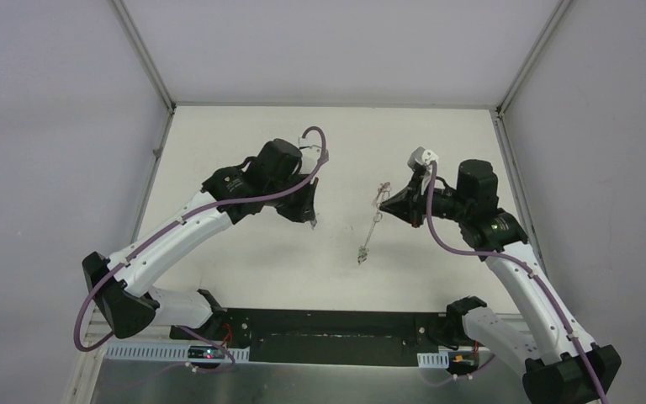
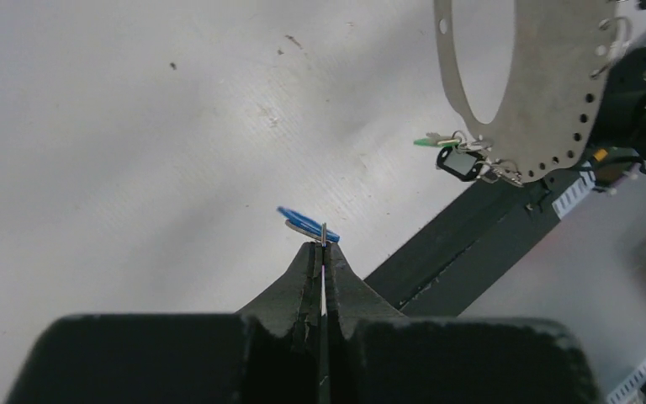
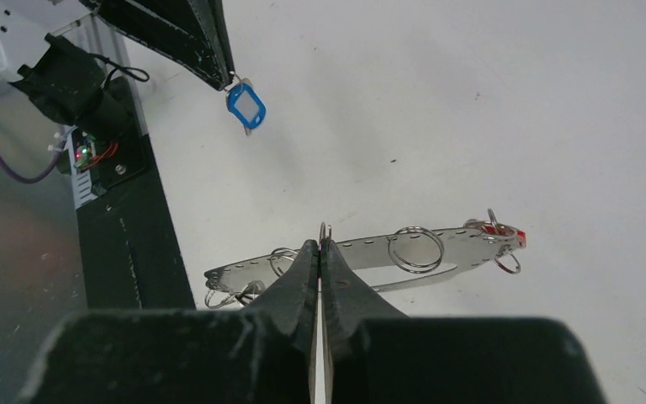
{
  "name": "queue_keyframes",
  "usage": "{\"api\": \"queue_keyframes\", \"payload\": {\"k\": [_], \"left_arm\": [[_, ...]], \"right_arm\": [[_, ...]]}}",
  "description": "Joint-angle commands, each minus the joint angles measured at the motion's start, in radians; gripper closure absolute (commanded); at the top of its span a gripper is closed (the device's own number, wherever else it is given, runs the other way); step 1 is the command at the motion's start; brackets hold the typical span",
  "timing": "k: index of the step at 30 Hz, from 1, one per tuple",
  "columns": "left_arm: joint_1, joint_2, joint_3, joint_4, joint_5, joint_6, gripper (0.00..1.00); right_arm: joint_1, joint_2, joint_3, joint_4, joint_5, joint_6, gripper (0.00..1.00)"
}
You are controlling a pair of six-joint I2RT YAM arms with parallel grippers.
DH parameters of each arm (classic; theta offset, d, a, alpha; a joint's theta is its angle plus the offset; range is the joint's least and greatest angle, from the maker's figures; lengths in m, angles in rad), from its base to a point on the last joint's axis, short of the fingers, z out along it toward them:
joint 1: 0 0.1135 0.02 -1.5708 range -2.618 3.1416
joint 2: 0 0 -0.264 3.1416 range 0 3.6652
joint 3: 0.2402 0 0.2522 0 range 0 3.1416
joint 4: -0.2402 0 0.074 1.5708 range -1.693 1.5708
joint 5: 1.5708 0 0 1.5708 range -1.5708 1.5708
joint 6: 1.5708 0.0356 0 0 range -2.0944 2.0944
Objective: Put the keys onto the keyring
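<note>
My left gripper (image 2: 323, 244) is shut on a key with a blue tag (image 2: 309, 225), held above the white table. From the right wrist view the same blue-tagged key (image 3: 246, 105) hangs below the left fingers (image 3: 206, 42). The keyring (image 3: 446, 242), a flat grey hoop with holes and silver split rings along its rim, is lifted off the table. My right gripper (image 3: 322, 242) is shut on a split ring at its rim. A red-tagged key (image 3: 505, 231) hangs at its far end. A green-tagged key (image 2: 427, 141) and a black-tagged key (image 2: 461, 164) hang from the keyring (image 2: 547, 109). The two grippers are apart.
From above, the keyring (image 1: 371, 229) shows edge-on between my left gripper (image 1: 313, 220) and my right gripper (image 1: 384, 202). A black base plate (image 1: 328, 324) runs along the near edge. Grey walls enclose the white table (image 1: 244, 278) on three sides.
</note>
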Motion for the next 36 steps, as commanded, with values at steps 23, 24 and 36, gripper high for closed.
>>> {"api": "queue_keyframes", "payload": {"k": [23, 24, 36], "left_arm": [[-0.111, -0.005, -0.175, 0.410, 0.291, 0.292, 1.00], [-0.117, -0.006, -0.177, 0.412, 0.291, 0.313, 1.00], [-0.209, -0.060, -0.233, 0.513, 0.260, 0.517, 1.00]], "right_arm": [[0.006, -0.023, -0.169, 0.210, -0.401, -0.090, 1.00], [0.007, -0.025, -0.172, 0.215, -0.412, -0.094, 1.00], [0.035, -0.034, -0.223, 0.235, -0.478, -0.124, 1.00]]}}
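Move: The keyring, a small ring on the edge of the metal plate and still pinched in the right fingertips, lies about 14 cm to the left hand's right, 2 cm farther out and about level. The blue key, hanging from the left fingertips, is some 14 cm left of the right hand, 2 cm back and 3 cm below. From the right hand, the red tag lies about 5 cm ahead, level sideways and 3 cm below; the green tag about 10 cm back, 3 cm left and 6 cm below. Bring the left gripper, still pinching the blue key, about 8 cm to the right and 5 cm back towards the keyring, turning it nearly 40 degrees clockwise. Meanwhile draw the right gripper with the plate some 6 cm back and 4 cm down, easing left towards the key and turning roughly 25 degrees counter-clockwise. Keep both grippers shut. ##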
